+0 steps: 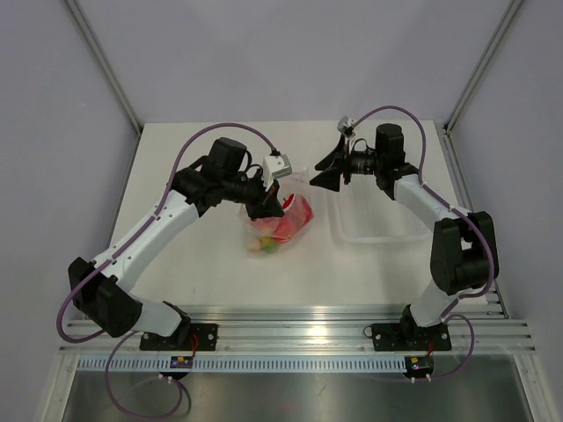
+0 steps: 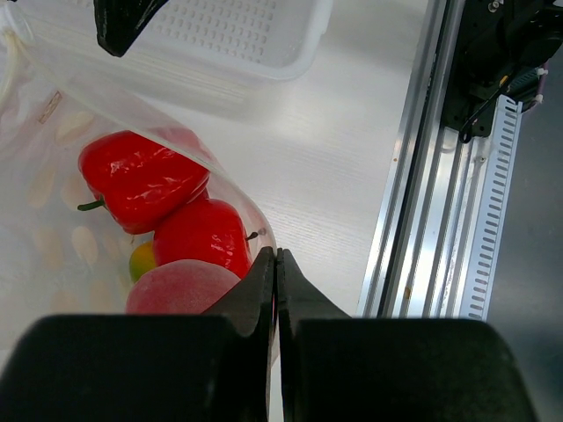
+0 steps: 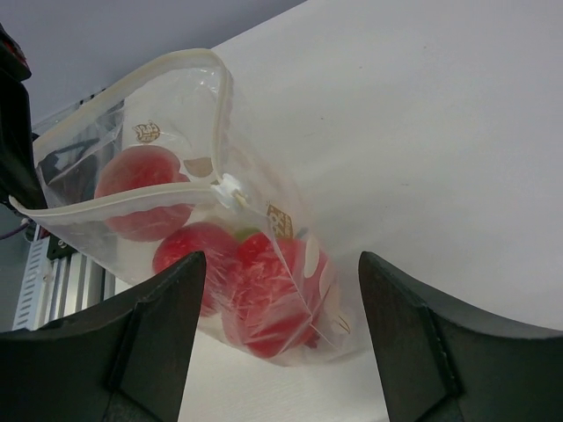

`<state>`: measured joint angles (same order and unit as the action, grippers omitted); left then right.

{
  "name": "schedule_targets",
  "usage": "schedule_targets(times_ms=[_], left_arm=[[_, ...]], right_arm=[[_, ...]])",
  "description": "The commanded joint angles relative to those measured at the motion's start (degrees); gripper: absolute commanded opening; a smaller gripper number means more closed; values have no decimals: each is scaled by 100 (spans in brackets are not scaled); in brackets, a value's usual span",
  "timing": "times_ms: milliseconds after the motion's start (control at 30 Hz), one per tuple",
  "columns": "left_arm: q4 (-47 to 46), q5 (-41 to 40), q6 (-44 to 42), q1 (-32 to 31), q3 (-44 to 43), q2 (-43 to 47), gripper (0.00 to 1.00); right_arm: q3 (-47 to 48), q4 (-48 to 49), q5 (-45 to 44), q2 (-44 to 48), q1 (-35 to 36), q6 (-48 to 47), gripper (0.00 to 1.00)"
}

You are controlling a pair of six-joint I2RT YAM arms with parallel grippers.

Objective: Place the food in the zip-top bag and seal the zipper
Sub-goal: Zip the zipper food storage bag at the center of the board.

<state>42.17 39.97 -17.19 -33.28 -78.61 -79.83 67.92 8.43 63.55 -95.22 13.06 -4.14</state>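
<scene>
The zip-top bag (image 1: 283, 224) lies at mid-table, clear with white dots, and it holds the food. In the left wrist view I see red fruits (image 2: 141, 178), a pink one (image 2: 180, 288) and a yellow-green one (image 2: 141, 260) through the plastic. My left gripper (image 2: 277, 262) is shut on the bag's edge (image 2: 260, 230) and also shows in the top view (image 1: 264, 207). In the right wrist view the bag (image 3: 290, 290) has its mouth gaping, with the zipper strip (image 3: 132, 75) curved open and a white slider (image 3: 230, 189) at one end. My right gripper (image 3: 281, 257) is open and empty, just short of the bag, and shows in the top view (image 1: 322, 172).
A white rectangular tray (image 1: 374, 230) stands right of the bag, under my right arm; it also shows in the left wrist view (image 2: 290, 44). An aluminium rail (image 2: 422, 220) runs along the table's near edge. Grey walls enclose the back and sides.
</scene>
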Motion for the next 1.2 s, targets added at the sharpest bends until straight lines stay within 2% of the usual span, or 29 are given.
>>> schedule_targets(times_ms=[0,300,433,467,567,600,667,700,733,833,900,933,1067,1167], left_arm=[[-86,205,-135,14,-14,91,0],[-8,179,-144,14,-93,-6,0],[-7,143,-153,14,-102,-6,0],[-16,143,-144,14,-111,-15,0],[-16,134,-136,14,-120,-15,0],[-16,126,-135,14,-111,-15,0],[-16,143,-135,14,-102,-15,0],[-16,161,-127,14,-102,-15,0],[-7,187,-127,14,-102,-15,0],[115,249,-144,14,-198,3,1],[256,91,-118,14,-312,29,10],[300,-23,-92,23,-383,38,26],[257,-559,154,84,-673,248,65],[-94,-482,531,146,-884,319,81]], right_arm=[[362,186,439,-207,91,63,77],[652,-8,667,-480,443,-43,72],[652,-34,747,-515,522,-16,64],[635,-25,755,-524,522,-8,55],[565,-25,738,-480,513,19,43],[538,-25,720,-445,522,19,31],[468,-25,694,-410,522,10,17],[459,-17,685,-375,513,10,4],[424,-16,694,-366,522,10,0],[354,54,703,-287,522,71,0],[318,107,694,-226,522,115,0],[301,115,694,-208,522,124,0],[160,177,668,-32,539,133,0],[29,151,632,135,566,46,0]])
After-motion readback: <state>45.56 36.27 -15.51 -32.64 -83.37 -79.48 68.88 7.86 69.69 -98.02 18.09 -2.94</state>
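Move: The bag's white zipper slider is about 4 cm to the right hand's left, some 2 cm back and 1 cm lower. The bagged red peppers lie roughly 9 cm to that hand's left, 3 cm back and 16 cm down; the empty basket sits about 15 cm to its right, 5 cm ahead and 20 cm down. From the left hand, already pinching the mouth's other end, the slider is some 11 cm ahead, 7 cm right and 3 cm lower. Leftward about 4 cm, then easing back some 2 cm while turning roughly 10 degrees counter-clockwise, the right hand brings its open fingers round the slider end of the bag's mouth and shuts them on it. The left hand keeps its pinch on the other end until the right has closed, then opens wide, lets go of the rim and starts rising, about 2 cm, as the right, keeping its grip, draws back another centimetre. ##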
